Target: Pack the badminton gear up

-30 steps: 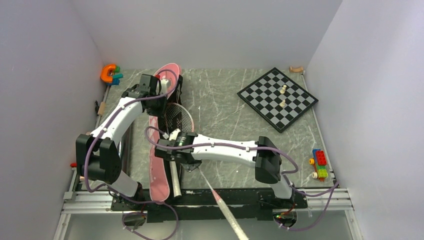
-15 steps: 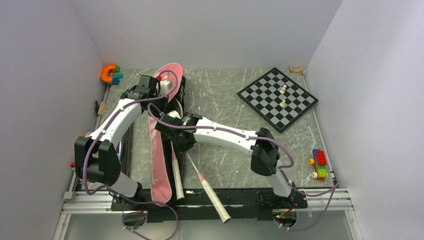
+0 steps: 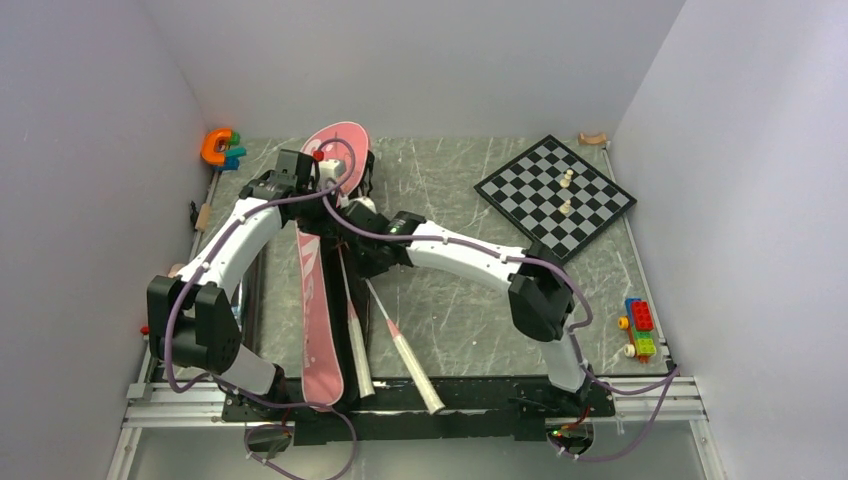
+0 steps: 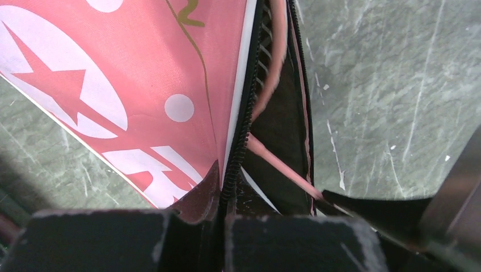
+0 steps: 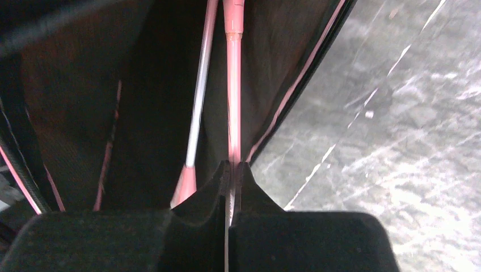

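Observation:
The pink racket bag (image 3: 318, 300) lies lengthwise at the left of the table, its right long side open. My left gripper (image 3: 335, 195) is shut on the zipper edge (image 4: 245, 122) of the bag's upper flap (image 4: 113, 85), holding the mouth apart. My right gripper (image 3: 362, 262) is shut on the thin pink shaft (image 5: 233, 85) of one racket, whose head is hidden inside the bag's dark interior; its white handle (image 3: 415, 372) trails toward the near edge. A second racket's shaft (image 5: 198, 102) lies beside it, with its handle (image 3: 357, 355) sticking out along the bag.
A black-and-white chessboard (image 3: 555, 197) with pale pieces sits at the back right. An orange C-shaped toy (image 3: 218, 147) is in the back left corner. A coloured brick toy (image 3: 640, 328) lies by the right wall, and a small wooden piece (image 3: 593, 139) lies at the far right corner.
My right gripper has carried the racket away from the near edge and up toward the bag's mouth, so the head has gone inside. The left gripper stays on the flap.

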Tool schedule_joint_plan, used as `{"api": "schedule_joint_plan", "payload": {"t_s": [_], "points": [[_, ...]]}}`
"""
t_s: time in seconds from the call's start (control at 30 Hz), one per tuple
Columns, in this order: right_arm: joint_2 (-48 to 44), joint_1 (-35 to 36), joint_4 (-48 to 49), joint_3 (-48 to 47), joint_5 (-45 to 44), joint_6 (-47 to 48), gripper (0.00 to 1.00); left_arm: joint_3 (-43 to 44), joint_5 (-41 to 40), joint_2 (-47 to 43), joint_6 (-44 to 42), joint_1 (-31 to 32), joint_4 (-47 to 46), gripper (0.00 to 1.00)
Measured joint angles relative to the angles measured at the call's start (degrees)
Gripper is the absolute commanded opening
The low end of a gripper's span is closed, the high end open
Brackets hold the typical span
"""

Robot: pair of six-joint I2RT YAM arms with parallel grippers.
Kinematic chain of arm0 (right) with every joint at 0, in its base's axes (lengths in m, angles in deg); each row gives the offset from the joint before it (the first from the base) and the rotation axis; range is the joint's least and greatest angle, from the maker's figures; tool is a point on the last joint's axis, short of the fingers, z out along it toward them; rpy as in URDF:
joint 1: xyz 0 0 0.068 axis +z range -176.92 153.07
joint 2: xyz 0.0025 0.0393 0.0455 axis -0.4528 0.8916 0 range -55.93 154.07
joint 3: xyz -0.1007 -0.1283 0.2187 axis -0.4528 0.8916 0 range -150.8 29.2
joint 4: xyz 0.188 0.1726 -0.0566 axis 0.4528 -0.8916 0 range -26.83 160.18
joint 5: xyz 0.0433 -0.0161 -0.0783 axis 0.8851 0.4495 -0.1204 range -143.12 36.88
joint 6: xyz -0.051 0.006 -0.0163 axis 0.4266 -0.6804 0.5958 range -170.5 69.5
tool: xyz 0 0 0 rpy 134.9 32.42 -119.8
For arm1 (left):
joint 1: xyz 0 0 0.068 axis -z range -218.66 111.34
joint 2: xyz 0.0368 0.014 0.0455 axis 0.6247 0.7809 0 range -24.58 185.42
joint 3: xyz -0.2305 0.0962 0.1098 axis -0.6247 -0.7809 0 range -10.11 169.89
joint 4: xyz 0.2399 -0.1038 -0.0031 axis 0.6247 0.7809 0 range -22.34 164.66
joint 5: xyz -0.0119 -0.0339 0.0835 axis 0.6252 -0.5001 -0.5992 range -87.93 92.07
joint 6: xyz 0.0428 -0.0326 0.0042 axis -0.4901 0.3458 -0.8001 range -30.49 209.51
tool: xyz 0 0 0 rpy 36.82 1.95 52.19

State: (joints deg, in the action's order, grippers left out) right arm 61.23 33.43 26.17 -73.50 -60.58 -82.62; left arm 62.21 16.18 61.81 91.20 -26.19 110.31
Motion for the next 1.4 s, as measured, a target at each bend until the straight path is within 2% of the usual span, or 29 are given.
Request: {"api": "schedule_joint_plan", "payload": {"t_s": [0.2,0.4,0.83,0.87,0.93,1.03,1.23,1.4], "points": [[-4.81,-5.2,11.8,7.37,4.85,-3.52,0.0,0.0,2.16,-0.33,-0.04,0.2,-0.04,0.0],[-6.1,-7.48,20.22,11.63,8.96,-8.11,0.0,0.0,2.84,-0.33,-0.15,0.22,0.04,0.0],[-6.23,-8.04,31.71,16.0,5.84,-18.53,0.0,0.0,6.4,-1.55,-0.42,1.05,0.0,0.0],[-6.16,-8.04,32.24,16.0,5.9,-18.73,0.01,0.0,6.62,-1.77,-0.48,1.07,0.02,0.0],[-5.99,-8.04,33.16,16.0,6.38,-19.08,0.21,0.0,6.86,-2.21,-0.59,1.09,0.02,0.0],[-5.25,-8.02,34.34,15.98,6.95,-19.47,0.33,0.0,7.08,-2.56,-0.59,1.09,0.13,0.0],[-4.9,-8.35,34.07,15.98,7.87,-19.41,0.47,0.0,7.63,-2.56,-0.61,1.27,1.64,0.0],[-5.01,-8.76,33.31,15.98,8.22,-18.99,0.51,0.0,7.61,-2.56,-0.59,1.27,1.75,0.0]]}}
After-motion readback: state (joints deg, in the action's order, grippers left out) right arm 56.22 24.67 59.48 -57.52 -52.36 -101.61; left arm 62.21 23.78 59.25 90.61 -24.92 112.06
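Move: The right hand already grips the second racket's shaft. The bag's open mouth, where that racket goes, lies about 5 cm ahead, 5 cm left and 5 cm below. The packed racket's handle is some 19 cm back, 2 cm left and 7 cm lower; the held racket's handle sticks out about 21 cm back and 10 cm right, 2 cm lower. From the left hand, already on the mouth's edge, the mouth is 4 cm back, 5 cm right and 5 cm below. Push the second racket on into the bag with the right hand: forward about 7 cm with a little left and up, fast at first, rolling some 30 degrees so the left side rises, with a smaller clockwise turn. Stop there and open the fingers about halfway around the shafts. Keep the left fingers shut on the bag's edge and draw it slightly right, back and up. ##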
